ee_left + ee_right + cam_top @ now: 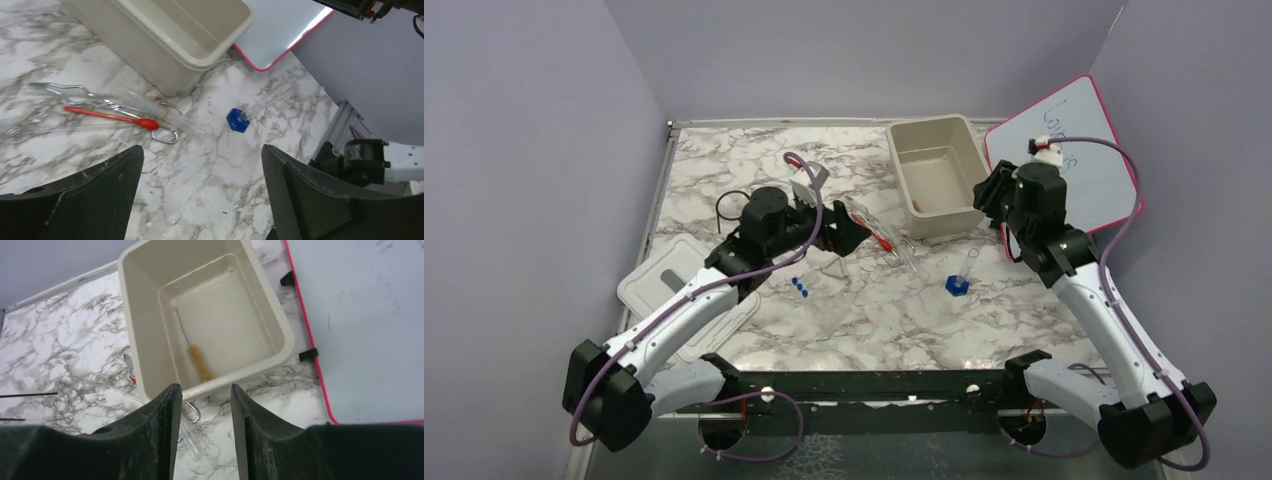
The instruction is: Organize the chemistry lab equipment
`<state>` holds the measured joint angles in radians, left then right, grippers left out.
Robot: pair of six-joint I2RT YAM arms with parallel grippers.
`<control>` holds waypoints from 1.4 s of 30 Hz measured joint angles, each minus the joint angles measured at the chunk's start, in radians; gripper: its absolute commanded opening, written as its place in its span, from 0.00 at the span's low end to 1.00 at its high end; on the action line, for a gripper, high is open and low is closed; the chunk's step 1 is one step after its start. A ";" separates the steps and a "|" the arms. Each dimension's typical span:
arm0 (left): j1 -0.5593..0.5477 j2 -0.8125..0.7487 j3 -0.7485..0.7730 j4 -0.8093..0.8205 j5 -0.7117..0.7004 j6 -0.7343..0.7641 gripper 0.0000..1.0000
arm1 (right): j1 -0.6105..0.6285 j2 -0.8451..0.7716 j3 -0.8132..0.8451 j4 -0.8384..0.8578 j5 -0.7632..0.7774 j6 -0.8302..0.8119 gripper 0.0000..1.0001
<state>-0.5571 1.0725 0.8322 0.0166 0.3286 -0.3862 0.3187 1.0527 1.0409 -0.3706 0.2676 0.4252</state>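
Note:
A tan-bristled wire brush [199, 362] lies inside the beige tub [137, 315]. My right gripper [205, 390] hovers open over the tub's near rim [944, 218] with nothing between its fingers. To the left of the tub, a red spoon [110, 116], a metal wire clamp [95, 97] and clear tubes [192, 440] lie together on the marble. A blue hexagonal-based piece [957, 284] stands near the middle. Small blue caps [799, 288] and a black wire ring [724, 210] lie by the left arm. My left gripper [202, 190] is wide open and empty above bare marble, short of the spoon.
A pink-framed whiteboard [1069, 150] leans at the back right behind the right arm. The tub's white lid [674, 290] lies at the left edge under the left arm. Grey walls close in the table on three sides.

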 measured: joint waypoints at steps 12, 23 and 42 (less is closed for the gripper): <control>-0.389 0.445 0.178 0.246 -0.201 0.017 0.83 | 0.000 -0.163 0.068 -0.126 0.047 0.117 0.47; -0.539 0.777 0.324 0.410 -0.346 0.167 0.78 | 0.000 -0.229 0.070 -0.133 0.047 0.143 0.47; -0.620 0.944 0.423 0.535 -0.533 0.269 0.28 | 0.000 -0.240 0.069 -0.147 0.052 0.130 0.47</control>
<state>-1.1767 2.0163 1.2556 0.5514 -0.2043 -0.1177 0.3187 0.8127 1.1103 -0.5179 0.3199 0.5549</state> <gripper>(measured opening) 0.348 0.472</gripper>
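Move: Off to the left hand's right, about 28 cm away and 2 cm back, stands the glass cylinder on its blue hexagonal base, its middle some 17 cm lower. The red spatula lies about 12 cm ahead of the hand, 8 cm right and 22 cm down. The beige bin's middle is about 26 cm ahead, 25 cm right and 20 cm down. From the right hand the cylinder is roughly 8 cm back, 5 cm left and 19 cm down. Sweeping some 27 cm to its right and sinking about 12 cm, the left hand goes to the glass cylinder, rolling roughly 20 degrees about its fingers, clockwise seen from behind the hand. Slowing there, it narrows its wide-open fingers around the upper tube until the tips close on it. The empty right hand rises about 7 cm and backs off 5 cm from the bin, then waits. ##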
